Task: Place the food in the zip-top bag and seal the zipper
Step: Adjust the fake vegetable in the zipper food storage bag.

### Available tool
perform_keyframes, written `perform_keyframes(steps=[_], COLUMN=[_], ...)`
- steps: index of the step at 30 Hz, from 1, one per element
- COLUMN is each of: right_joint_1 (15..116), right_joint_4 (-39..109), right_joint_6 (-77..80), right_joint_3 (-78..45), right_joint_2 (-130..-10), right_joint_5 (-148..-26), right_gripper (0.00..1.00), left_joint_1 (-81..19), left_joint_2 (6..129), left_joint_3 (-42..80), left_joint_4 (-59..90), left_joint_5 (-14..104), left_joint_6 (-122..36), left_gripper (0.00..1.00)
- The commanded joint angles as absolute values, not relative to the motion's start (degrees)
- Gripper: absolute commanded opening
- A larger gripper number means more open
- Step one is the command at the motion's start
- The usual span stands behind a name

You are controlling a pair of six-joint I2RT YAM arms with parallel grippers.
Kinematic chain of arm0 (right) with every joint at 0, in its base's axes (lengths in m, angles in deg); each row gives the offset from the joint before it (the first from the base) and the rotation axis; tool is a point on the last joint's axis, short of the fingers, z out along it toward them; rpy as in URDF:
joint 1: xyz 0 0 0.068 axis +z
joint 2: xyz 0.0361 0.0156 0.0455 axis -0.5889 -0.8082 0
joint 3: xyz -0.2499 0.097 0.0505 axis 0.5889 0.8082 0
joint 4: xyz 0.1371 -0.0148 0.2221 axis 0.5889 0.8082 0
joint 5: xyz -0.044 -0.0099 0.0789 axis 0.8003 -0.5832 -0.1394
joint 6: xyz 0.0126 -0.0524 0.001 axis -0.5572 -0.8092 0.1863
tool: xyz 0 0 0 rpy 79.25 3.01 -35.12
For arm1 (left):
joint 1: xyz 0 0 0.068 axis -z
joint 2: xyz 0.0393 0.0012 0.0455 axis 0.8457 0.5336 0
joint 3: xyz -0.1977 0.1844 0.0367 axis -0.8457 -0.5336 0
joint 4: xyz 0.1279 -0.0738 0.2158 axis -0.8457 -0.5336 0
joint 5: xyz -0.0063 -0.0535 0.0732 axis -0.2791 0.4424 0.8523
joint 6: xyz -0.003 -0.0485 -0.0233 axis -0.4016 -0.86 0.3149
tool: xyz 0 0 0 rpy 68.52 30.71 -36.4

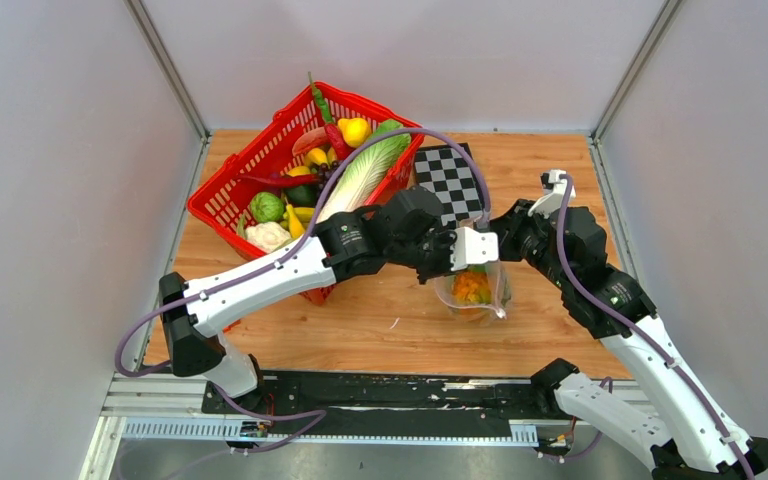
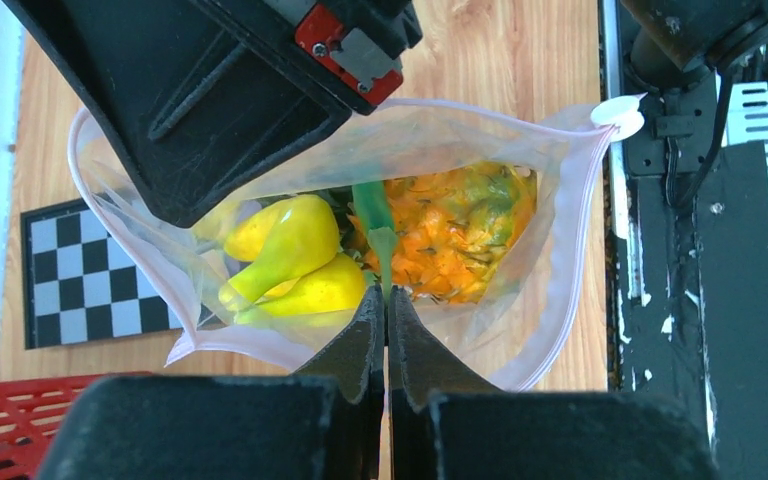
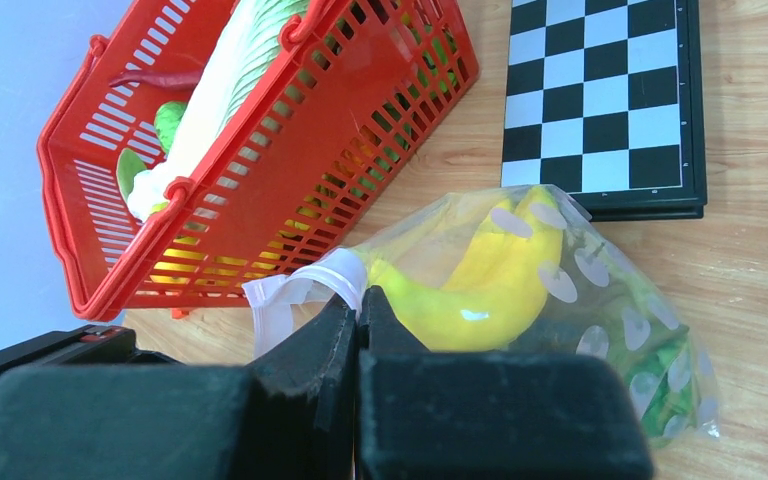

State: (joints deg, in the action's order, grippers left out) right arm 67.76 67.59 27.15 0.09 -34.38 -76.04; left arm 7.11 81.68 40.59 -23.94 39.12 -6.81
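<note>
The zip-top bag [image 1: 490, 300] stands open on the table between both arms. Inside lies food: yellow bananas [image 2: 290, 250], an orange pumpkin-like piece [image 2: 460, 230] and a green piece [image 2: 370, 205]. My left gripper [image 2: 387, 300] is shut over the bag's open mouth. The right gripper [image 3: 358, 305] is shut on the far rim, pinching the pale pink zipper [image 3: 300, 285] beside the bananas [image 3: 480, 290]. The zipper [image 2: 572, 250] gapes wide apart. In the top view the left gripper [image 1: 457, 272] and right gripper [image 1: 500, 262] meet over the bag.
A red mesh basket [image 1: 222, 205] at the back left holds lettuce [image 1: 360, 175], chilli and other toy produce. A black-and-white checkerboard [image 1: 450, 180] lies behind the bag. Grey walls enclose the table on three sides.
</note>
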Motion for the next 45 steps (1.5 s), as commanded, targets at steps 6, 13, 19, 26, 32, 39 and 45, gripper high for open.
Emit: perform_keyframes(steps=[6,13,19,26,32,39,45], right_joint_1=[67.8,67.81,67.84,67.87,67.88,67.9,67.9], right_joint_4=[64.25,64.92,61.1,61.01,61.07,62.01,63.83], right_joint_6=[27.36,27.71,29.82,31.72,32.75,32.5,31.75], right_joint_3=[0.0,0.37,-2.03,-2.84,-0.82,-0.6,-0.62], right_joint_2=[-32.48,-30.96,-30.34,-30.13,-28.68,-28.09,-27.61], right_joint_5=[-77.7,-77.75,-83.54,-82.42,-82.31,-81.07,-75.52], right_gripper=[0.0,0.0,0.0,0.0,0.0,0.0,0.0], left_joint_1=[7.57,8.13,8.3,11.06,12.16,12.12,12.19], left_joint_2=[81.67,82.8,82.38,86.01,89.08,89.91,87.74], left_joint_3=[35.84,37.59,39.75,43.83,38.6,37.13,37.14], left_joint_4=[-10.72,-10.67,-13.06,-12.24,-10.4,-10.01,-9.11], left_joint_5=[46.48,50.99,57.51,56.55,60.15,69.62,71.38], left_joint_6=[-20.26,-24.21,-23.4,-28.1,-30.32,-30.64,-29.86], left_gripper=[0.0,0.0,0.0,0.0,0.0,0.0,0.0])
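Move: The left fingers, shut at the bag's mouth, have the green vegetable just beyond their tips, its middle about 3 cm right and 8 cm below. The orange vegetable lies some 3 cm back, 3 cm right and 12 cm down, the yellow vegetables 4 cm ahead, 3 cm right and equally low. The chessboard is 16 cm ahead, 3 cm left and 25 cm down. From the right hand, pinching the bag, the green vegetable is about 6 cm straight back and 9 cm down. Still shut, the left hand goes 5 cm right and forward towards the right gripper, turning counter-clockwise 30 degrees. ##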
